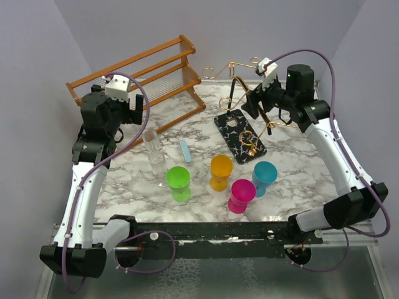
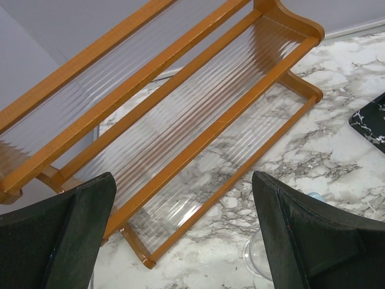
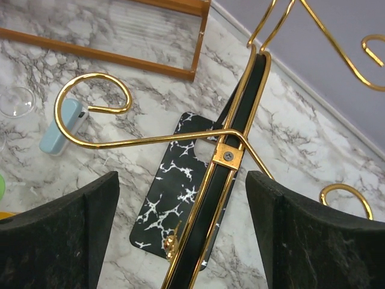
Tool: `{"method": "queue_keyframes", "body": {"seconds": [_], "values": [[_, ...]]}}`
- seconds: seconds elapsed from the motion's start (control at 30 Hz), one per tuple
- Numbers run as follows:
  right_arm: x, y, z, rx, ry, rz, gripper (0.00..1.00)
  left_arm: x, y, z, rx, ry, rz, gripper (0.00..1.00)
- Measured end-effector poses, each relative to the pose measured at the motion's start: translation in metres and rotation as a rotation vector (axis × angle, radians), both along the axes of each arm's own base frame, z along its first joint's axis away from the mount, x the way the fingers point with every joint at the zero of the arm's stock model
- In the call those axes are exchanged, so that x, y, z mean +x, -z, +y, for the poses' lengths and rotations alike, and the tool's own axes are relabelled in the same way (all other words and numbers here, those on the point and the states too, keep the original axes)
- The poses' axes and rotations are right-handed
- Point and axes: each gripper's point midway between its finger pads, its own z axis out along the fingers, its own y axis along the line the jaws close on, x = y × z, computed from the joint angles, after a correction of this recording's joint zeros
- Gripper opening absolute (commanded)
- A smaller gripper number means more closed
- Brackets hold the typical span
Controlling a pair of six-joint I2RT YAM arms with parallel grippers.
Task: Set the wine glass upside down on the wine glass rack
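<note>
The wine glass rack has a black, white-veined base [image 1: 232, 126], a slanted black post [image 3: 231, 192] and curly gold wire arms [image 3: 96, 108]. My right gripper [image 3: 181, 177] is open and straddles the post, with a gap on each side; in the top view it [image 1: 254, 103] hovers above the base. A clear wine glass [image 1: 152, 151] stands upright on the marble at the left; part of it [image 2: 257, 257] shows beside the right finger of my left gripper. My left gripper [image 2: 183, 180] is open and empty, above and behind the glass [image 1: 137, 107].
A brown wooden slatted rack [image 1: 144, 76] stands at the back left. Green [image 1: 177, 180], orange [image 1: 221, 171], pink [image 1: 241, 194] and teal [image 1: 264, 176] cups stand near the front. A small light-blue object [image 1: 185, 151] lies between the glass and the base.
</note>
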Motion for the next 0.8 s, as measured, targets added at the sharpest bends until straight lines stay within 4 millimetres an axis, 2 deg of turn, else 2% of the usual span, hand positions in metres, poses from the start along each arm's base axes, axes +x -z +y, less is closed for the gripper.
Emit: {"method": "queue_keyframes", "body": {"seconds": [0.17,0.3,0.5,0.63,0.8], "values": [[0.009,0.019,0.002,-0.013,0.041,0.057,0.68,0.000,0.000,0.000,-0.001,0.003,0.002,0.99],[0.010,0.022,-0.002,-0.013,0.074,0.067,0.61,0.001,0.001,0.003,-0.002,-0.003,0.002,0.99],[0.005,0.042,-0.006,-0.007,0.109,0.128,0.54,0.002,0.003,0.005,-0.005,-0.010,0.008,0.99],[0.004,0.050,-0.006,0.006,0.131,0.159,0.42,0.003,0.003,0.006,-0.006,-0.012,0.010,0.99],[0.008,0.050,-0.009,0.034,0.180,0.171,0.26,0.003,0.003,0.007,-0.007,-0.013,0.009,0.99]]}}
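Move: The right hand, nearly wide open, hovers over the gold-and-black top bar of the wine glass rack. The stretch it goes for is about 1 cm ahead, 1 cm to its right and some 6 cm below; the screwed hook joint is roughly 5 cm ahead, 1 cm left and 5 cm down. On the table some 25 cm lower stand the blue glass, about 14 cm back and 4 cm right, and the orange glass, 13 cm back and 11 cm left. From the left hand the bar lies roughly 41 cm right, 4 cm ahead and 10 cm lower. Around the rack's top bar, just on the robot's side of the screwed joint, the right fingers close from nearly wide open to about a third, one on either side of it; firm contact can't be made out. The hand sinks about 5 cm to get there, tipping its fingers some 10 degrees further down and turning about as much clockwise. ##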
